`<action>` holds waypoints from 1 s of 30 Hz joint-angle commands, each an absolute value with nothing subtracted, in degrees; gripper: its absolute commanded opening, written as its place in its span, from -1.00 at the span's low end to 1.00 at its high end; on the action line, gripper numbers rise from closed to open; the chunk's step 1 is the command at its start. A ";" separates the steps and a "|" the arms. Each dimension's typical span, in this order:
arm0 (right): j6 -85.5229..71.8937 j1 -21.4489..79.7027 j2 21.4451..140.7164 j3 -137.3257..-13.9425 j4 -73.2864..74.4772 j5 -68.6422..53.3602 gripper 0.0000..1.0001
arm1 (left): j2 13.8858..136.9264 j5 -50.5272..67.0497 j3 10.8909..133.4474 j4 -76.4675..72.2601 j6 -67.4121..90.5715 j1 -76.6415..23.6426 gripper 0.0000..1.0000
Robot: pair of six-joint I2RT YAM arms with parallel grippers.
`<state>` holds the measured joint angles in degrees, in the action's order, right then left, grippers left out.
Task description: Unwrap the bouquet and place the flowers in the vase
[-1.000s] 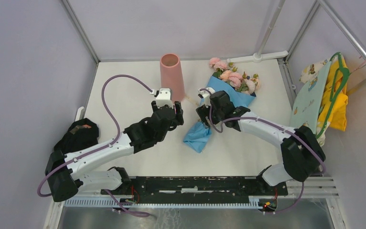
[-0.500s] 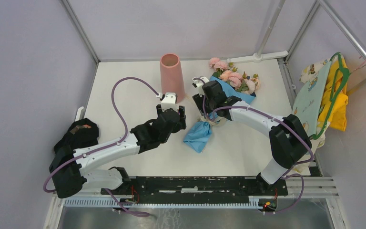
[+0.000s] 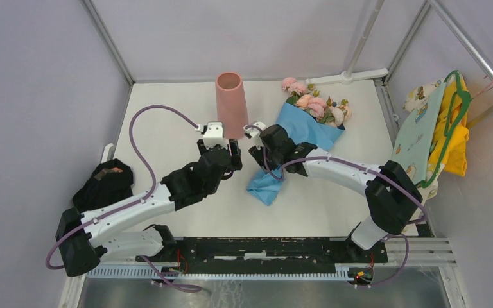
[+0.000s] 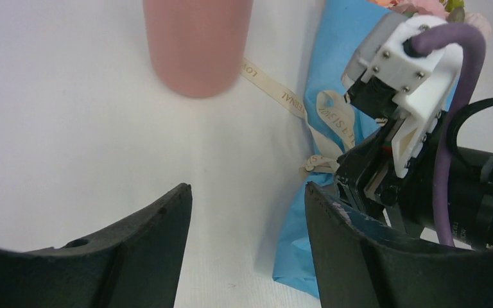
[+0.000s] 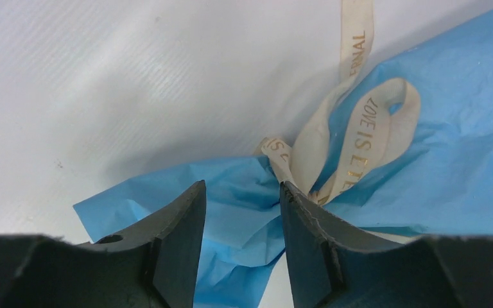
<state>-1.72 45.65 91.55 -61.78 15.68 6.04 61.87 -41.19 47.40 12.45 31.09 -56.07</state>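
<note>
The salmon-pink vase [image 3: 230, 96] stands upright at the back centre, and its base shows in the left wrist view [image 4: 196, 45]. The bouquet lies to its right. The flowers [image 3: 314, 106] point to the back, and the blue paper [image 3: 308, 131] is still tied with a cream ribbon [image 5: 359, 128]. My right gripper [image 3: 260, 154] hangs over the tied waist. Its jaws [image 5: 242, 187] stand partly apart above the paper, with the right fingertip beside the knot [image 5: 276, 151]. My left gripper [image 4: 247, 192] is open over bare table, just in front of the vase [image 3: 221, 151].
Yellow and pale-green cloth items [image 3: 446, 128] hang on a hanger at the right wall. A black object [image 3: 106, 179] sits at the left edge. A white pole stand [image 3: 353, 77] is at the back. The two grippers are close together.
The right gripper has moved left along the bouquet to the ribbon knot, and its jaws have narrowed. The left gripper shifted slightly left.
</note>
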 commanded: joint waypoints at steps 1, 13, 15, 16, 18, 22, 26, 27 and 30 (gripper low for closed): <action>-0.74 45.46 90.88 -61.13 15.64 8.90 0.04 | 59.75 -44.81 48.22 12.98 33.70 -56.21 0.43; 1.93 45.44 95.32 -64.79 16.65 13.71 -0.07 | 58.62 -45.54 47.82 13.79 33.66 -56.32 0.44; 1.93 45.44 95.78 -64.37 16.49 13.53 -0.16 | 58.85 -45.70 47.75 13.84 33.57 -56.24 0.44; 1.81 45.41 96.02 -64.23 16.34 13.47 -0.20 | 58.90 -45.72 47.68 13.86 33.57 -56.24 0.44; 1.62 45.44 96.24 -64.07 16.35 13.54 -0.31 | 59.08 -45.70 47.56 13.81 33.70 -56.26 0.44; 1.59 45.44 96.71 -64.37 16.17 14.23 -0.54 | 59.63 -45.06 47.55 13.75 33.99 -56.25 0.44; 1.36 45.44 96.64 -65.76 16.97 15.25 -0.76 | 59.68 -43.86 46.89 12.82 34.44 -56.24 0.44; 1.35 45.44 96.38 -66.11 17.20 15.39 -0.79 | 59.68 -43.08 46.52 11.97 34.53 -56.25 0.44; 1.18 45.42 95.27 -67.70 18.08 16.05 -0.87 | 60.33 -39.05 44.76 8.03 34.75 -56.26 0.42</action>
<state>1.37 45.52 96.55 -63.59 18.24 14.00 59.99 -42.46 46.50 13.74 32.05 -56.07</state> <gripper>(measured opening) 0.084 0.720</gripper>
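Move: The ribbon knot on the wrapped bouquet lies just under my right hand, roughly 2 cm ahead, 3 cm right and 4 cm below. From that hand, the paper tail is about 7 cm back, level sideways; the flower heads are some 19 cm ahead and 15 cm right; the vase stands about 11 cm ahead and 10 cm left. From my left hand, the knot is about 6 cm ahead, 14 cm right and 15 cm below. I ease my right hand down about 3 cm and some 2 cm to my right, with a little forward, onto the ribbon knot, rolling the wrist about 10 degrees so its left side dips. On the way down I start closing the half-open fingers until they are nearly shut, nipping ribbon at the knot, and begin to rise slightly at the end. ##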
